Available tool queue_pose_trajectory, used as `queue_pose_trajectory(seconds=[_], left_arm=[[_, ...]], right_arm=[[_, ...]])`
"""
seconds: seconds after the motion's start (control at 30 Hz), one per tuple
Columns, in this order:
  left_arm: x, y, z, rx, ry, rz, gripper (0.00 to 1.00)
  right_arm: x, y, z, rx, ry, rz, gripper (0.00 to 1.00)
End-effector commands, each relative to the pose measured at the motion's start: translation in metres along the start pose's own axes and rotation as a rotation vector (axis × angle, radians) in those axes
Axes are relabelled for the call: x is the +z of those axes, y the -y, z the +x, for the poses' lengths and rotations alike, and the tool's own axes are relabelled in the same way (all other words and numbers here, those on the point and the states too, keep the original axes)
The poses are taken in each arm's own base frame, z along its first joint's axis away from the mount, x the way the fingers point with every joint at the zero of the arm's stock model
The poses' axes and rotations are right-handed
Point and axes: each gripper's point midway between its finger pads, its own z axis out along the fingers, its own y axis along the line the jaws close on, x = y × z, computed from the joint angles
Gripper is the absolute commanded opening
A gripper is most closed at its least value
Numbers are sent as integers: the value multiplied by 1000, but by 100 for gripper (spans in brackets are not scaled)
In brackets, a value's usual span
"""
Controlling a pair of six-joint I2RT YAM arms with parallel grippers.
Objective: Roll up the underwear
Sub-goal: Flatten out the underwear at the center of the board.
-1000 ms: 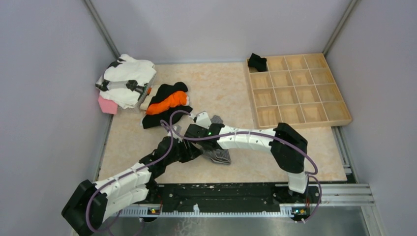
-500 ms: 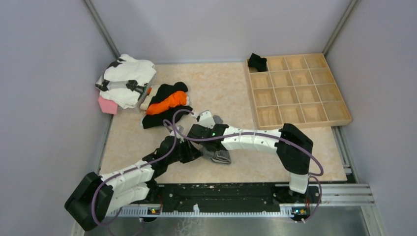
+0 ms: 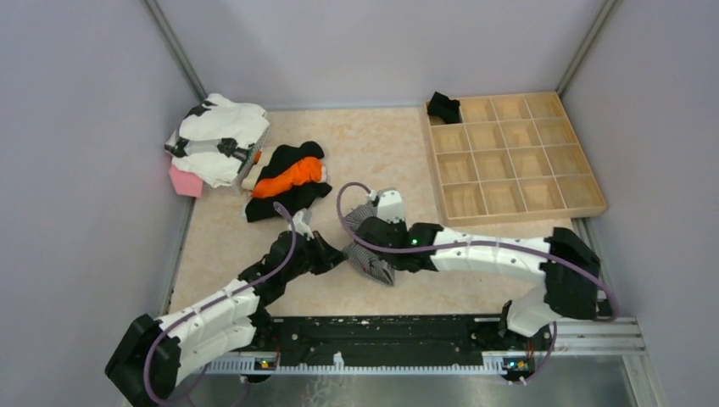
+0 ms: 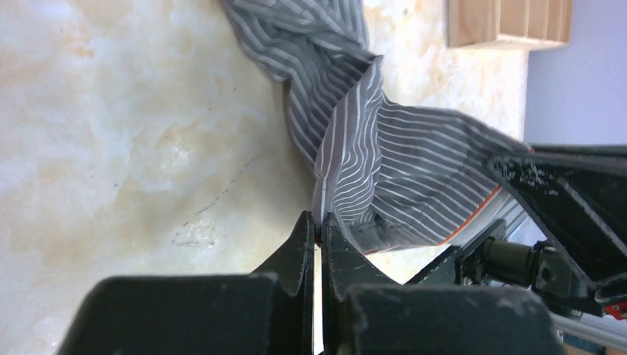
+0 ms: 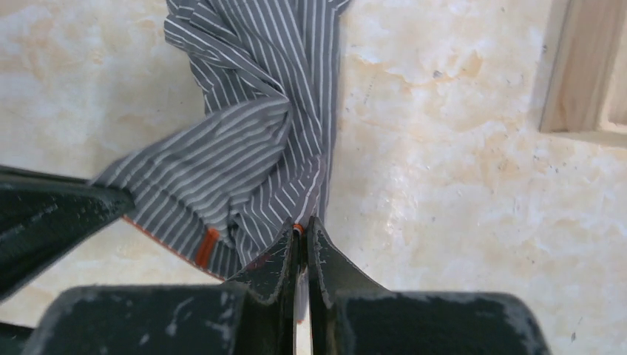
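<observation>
The grey striped underwear [image 3: 373, 259] lies crumpled on the mat in front of the arms, partly lifted between both grippers. My left gripper [image 3: 342, 254] comes in from the left. In the left wrist view it [image 4: 318, 225] is shut on a folded edge of the underwear [image 4: 384, 163]. My right gripper [image 3: 370, 241] reaches in from the right. In the right wrist view it [image 5: 302, 229] is shut on the orange-trimmed hem of the underwear [image 5: 251, 140]. A plain black underwear [image 3: 443, 106] sits in the tray's far left compartment.
A wooden compartment tray [image 3: 519, 209] stands at the right rear. A black and orange garment [image 3: 288, 180], a white and black pile [image 3: 219, 134] and a pink block [image 3: 185, 181] lie at the left rear. Walls close in on both sides.
Both grippers have closed on the striped underwear. The right arm has risen a little, its elbow swinging right and its wrist shifting right, lifting part of the cloth with it.
</observation>
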Motion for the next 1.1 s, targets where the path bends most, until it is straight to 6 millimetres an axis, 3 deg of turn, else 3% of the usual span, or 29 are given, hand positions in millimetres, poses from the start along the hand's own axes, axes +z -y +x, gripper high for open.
queue_pose_trajectory(seconds=[0.0,0.1,0.3,0.5,0.63,0.8,0.93,1.07], left_arm=[[-14,31,-42,15,130,5,0],[-36,36,-66,41,226,-34,0],[-91,76,-117,144,422,2,0],[-123,99,-144,190,495,-22,0],[-123,106,-148,190,491,-13,0],[-102,100,-152,186,469,-78,0],[-83,112,-175,249,486,-129,0],[-66,148,-215,324,529,-101,0]], right_arm=[[-35,18,-29,237,150,-81,0],[-61,39,-42,367,245,-148,0],[-123,76,-71,532,469,-364,0],[-166,105,-81,612,585,-489,0],[-167,104,-78,600,570,-497,0],[-152,106,-85,558,540,-362,0],[-147,113,-126,466,556,-306,0],[-127,133,-183,471,581,-361,0]])
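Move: Both hands already pinch the striped underwear by its waistband, about 10 cm apart. From the left hand, its bunched middle lies some 7 cm right, 2 cm ahead and slightly below; the board's middle is 11 cm ahead, 10 cm right, and the clothes pile 18 cm ahead, 14 cm left. From the right hand, the underwear's middle is 3 cm left, 1 cm ahead, 5 cm down; the board's middle 9 cm ahead, the tray's 22 cm ahead and 34 cm right. Keeping their pinch on the waistband, both hands whip the underwear up roughly 20 cm while spreading, the right going about 11 cm right and the left 6 cm left, fingertips tilting up. Then they dip slightly and swing forward over the board, 5 to 7 cm and still gathering speed; the right rolls left side up, then partly back. ##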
